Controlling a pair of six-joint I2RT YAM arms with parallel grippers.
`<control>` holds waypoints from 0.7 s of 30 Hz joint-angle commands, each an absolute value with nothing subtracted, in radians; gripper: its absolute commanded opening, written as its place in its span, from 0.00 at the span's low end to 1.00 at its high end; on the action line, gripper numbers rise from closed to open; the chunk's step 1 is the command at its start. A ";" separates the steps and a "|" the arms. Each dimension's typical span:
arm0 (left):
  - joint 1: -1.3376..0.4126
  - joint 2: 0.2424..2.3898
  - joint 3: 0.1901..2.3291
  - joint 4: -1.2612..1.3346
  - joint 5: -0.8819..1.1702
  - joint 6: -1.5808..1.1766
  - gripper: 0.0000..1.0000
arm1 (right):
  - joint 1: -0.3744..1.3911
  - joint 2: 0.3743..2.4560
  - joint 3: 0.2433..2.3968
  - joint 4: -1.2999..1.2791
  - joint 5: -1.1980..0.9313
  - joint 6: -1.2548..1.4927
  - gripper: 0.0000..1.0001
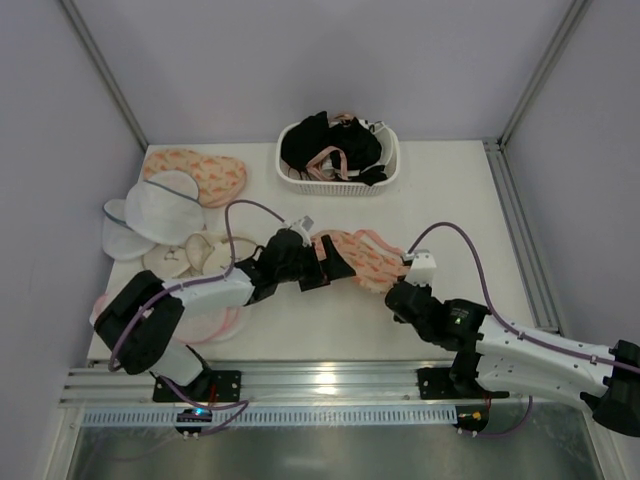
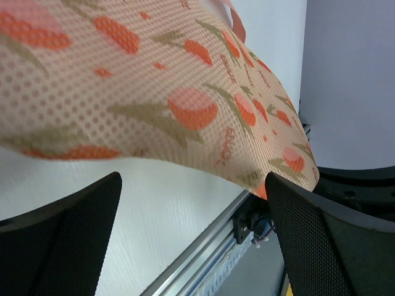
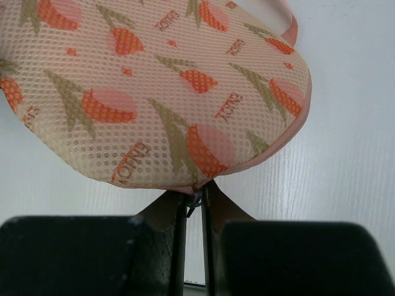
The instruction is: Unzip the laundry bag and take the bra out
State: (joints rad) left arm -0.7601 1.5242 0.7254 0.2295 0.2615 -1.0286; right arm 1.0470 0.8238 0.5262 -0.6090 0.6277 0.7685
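The laundry bag [image 1: 366,258], peach with an orange-pink print and a pink rim, is held up over the middle of the table by my right gripper. In the left wrist view its padded mesh [image 2: 173,92] fills the upper frame. My left gripper [image 1: 326,262] [image 2: 192,185] is at the bag's left end and open, its wide-set fingers holding nothing. At the bag's right end my right gripper [image 1: 396,290] [image 3: 194,196] is shut on the small metal zip pull [image 3: 195,198] at the rim of the bag [image 3: 154,92]. The bra is hidden.
A white basket [image 1: 338,186] holding black garments stands at the back. At the back left lies a second peach bag [image 1: 200,172], with white mesh domed bags [image 1: 160,210] and cream round bags [image 1: 195,255] nearer. A metal rail [image 1: 320,385] runs along the near edge.
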 commanded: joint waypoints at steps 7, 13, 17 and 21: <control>-0.942 1.270 0.554 0.210 0.055 -1.295 0.99 | 1.046 0.945 0.545 -0.263 0.378 0.724 0.04; -0.985 1.246 0.511 0.233 -0.021 -1.364 0.99 | 1.048 1.052 0.545 -0.020 0.215 0.663 0.04; -0.985 1.235 0.523 0.226 -0.084 -1.370 0.99 | 1.048 1.092 0.557 0.026 0.143 0.617 0.04; -0.985 1.198 0.525 0.213 -0.177 -1.393 0.99 | 1.048 1.106 0.551 0.025 0.110 0.575 0.04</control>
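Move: The laundry bag's corner, pinched in the right fingers, lies about 15 cm to the left hand's right and 4 cm nearer the bases, at nearly its height. The bag's middle is some 6 cm right, 2 cm ahead and 4 cm below the left hand; the basket stands 26 cm ahead and 1 cm right. From the right hand, the open left gripper is about 15 cm left and 4 cm ahead, level, with the bag's middle 9 cm left and 5 cm ahead. The right hand keeps its pinch on the laundry bag's corner and sweeps about 12 cm left at almost constant height, turning some 20 degrees counter-clockwise and tipping its left side up, to bring the corner over to the left gripper. Meanwhile the empty left hand, jaws staying wide open, draws back 7–8 cm towards its base beside the bag with a slight rise, then eases about 1 cm left and turns roughly 10 degrees counter-clockwise, ending with its fingers close to the held corner. ##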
